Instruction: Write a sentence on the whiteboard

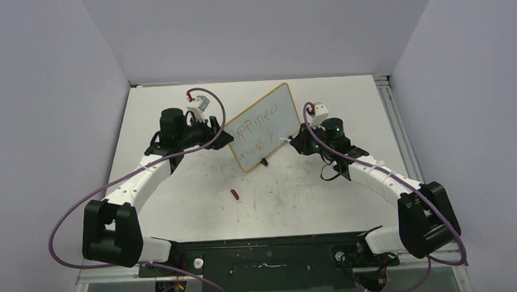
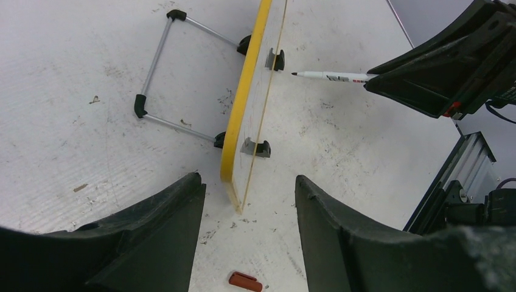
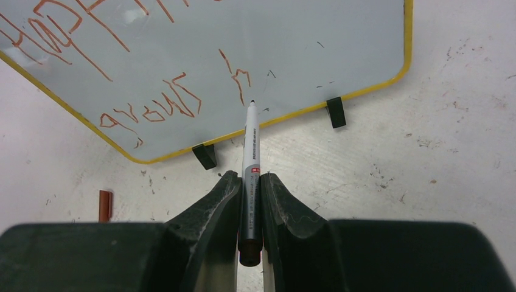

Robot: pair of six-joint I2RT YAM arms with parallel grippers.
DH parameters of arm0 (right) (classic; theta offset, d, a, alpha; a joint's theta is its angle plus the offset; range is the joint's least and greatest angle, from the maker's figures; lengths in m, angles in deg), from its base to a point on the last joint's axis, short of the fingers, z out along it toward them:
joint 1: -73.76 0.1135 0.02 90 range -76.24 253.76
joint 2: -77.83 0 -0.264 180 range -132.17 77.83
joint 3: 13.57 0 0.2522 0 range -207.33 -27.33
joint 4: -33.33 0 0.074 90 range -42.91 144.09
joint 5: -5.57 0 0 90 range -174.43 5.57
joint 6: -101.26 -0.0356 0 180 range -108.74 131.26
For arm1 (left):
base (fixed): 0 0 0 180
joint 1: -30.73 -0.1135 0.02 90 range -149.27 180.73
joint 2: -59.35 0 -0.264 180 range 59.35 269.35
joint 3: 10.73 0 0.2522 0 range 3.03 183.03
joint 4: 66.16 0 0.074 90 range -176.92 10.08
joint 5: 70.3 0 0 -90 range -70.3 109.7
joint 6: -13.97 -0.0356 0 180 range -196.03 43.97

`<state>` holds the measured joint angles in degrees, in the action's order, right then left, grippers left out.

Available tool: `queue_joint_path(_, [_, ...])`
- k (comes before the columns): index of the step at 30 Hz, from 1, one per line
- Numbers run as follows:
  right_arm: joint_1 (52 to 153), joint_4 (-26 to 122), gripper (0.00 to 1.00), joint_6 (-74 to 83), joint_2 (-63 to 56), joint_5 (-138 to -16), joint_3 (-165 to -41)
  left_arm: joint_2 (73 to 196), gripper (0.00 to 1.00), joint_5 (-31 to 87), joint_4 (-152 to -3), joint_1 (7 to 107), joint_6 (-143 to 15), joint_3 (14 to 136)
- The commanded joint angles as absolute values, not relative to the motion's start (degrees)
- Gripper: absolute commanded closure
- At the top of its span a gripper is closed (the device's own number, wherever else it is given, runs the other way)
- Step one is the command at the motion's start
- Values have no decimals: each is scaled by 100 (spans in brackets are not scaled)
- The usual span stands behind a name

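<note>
The whiteboard (image 1: 283, 128) stands tilted on its black feet at mid-table. The red sentence (image 1: 258, 120) fills two slanted lines; in the right wrist view (image 3: 152, 106) I read "grows" and an "h"-like letter after it on the lower line. My right gripper (image 3: 249, 176) is shut on a grey-and-white marker (image 3: 250, 146). The marker's tip is a little way off the board's face (image 3: 341, 42), just under that last letter. My left gripper (image 2: 246, 185) is open, with the board's yellow edge (image 2: 240, 109) and near corner between its fingers, apart from both.
A red marker cap (image 1: 235, 194) lies on the table in front of the board. The board's wire stand (image 2: 158, 67) sticks out behind it. A metal rail (image 1: 393, 114) runs along the table's right edge. Grey walls close in the sides and back.
</note>
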<state>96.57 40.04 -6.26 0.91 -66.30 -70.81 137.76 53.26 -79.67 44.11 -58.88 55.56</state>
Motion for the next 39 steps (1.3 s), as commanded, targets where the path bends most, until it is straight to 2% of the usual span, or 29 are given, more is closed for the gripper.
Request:
queue_joint_path(1, [9649,3515,95,-542,21,-6497,-7294,13872,47,5517,-7755,4409,-6041,5869])
queue_joint_path(12, [9645,3368,95,-492,-249,-6492,-7334,14045,60,5494,-7799,4468,-6091,5960])
queue_joint_path(20, [9670,3269,95,-497,-388,-6448,-7429,14078,65,5452,-7825,4499,-6122,5967])
queue_joint_path(39, [9731,3221,95,-448,-604,-6408,-7593,14089,66,5455,-7852,4505,-6148,5972])
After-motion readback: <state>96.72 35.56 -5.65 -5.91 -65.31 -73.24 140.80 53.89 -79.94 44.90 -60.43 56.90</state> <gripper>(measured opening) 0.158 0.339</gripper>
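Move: The whiteboard's writing spot, just right of the foot of the last "h", lies about 7 cm ahead of the right hand, 6 cm to its left and 4 cm below; its marker tip is just short of it. From the right hand the board's left clip is some 10 cm left, 1 cm ahead, the right clip about 8 cm straight ahead, both roughly 7 cm lower. The board's upper left corner is some 3 cm straight ahead of the left hand, 2 cm below. To the whiteboard's face beside the last "h" the right hand brings the marker, still firmly shut in its fingers, some 2.5 cm forward and left while sinking about 1 cm, until the tip meets the surface. At the upper left corner the left hand sinks about 1 cm and partly closes its fingers around the edge, one finger coming against the frame. ##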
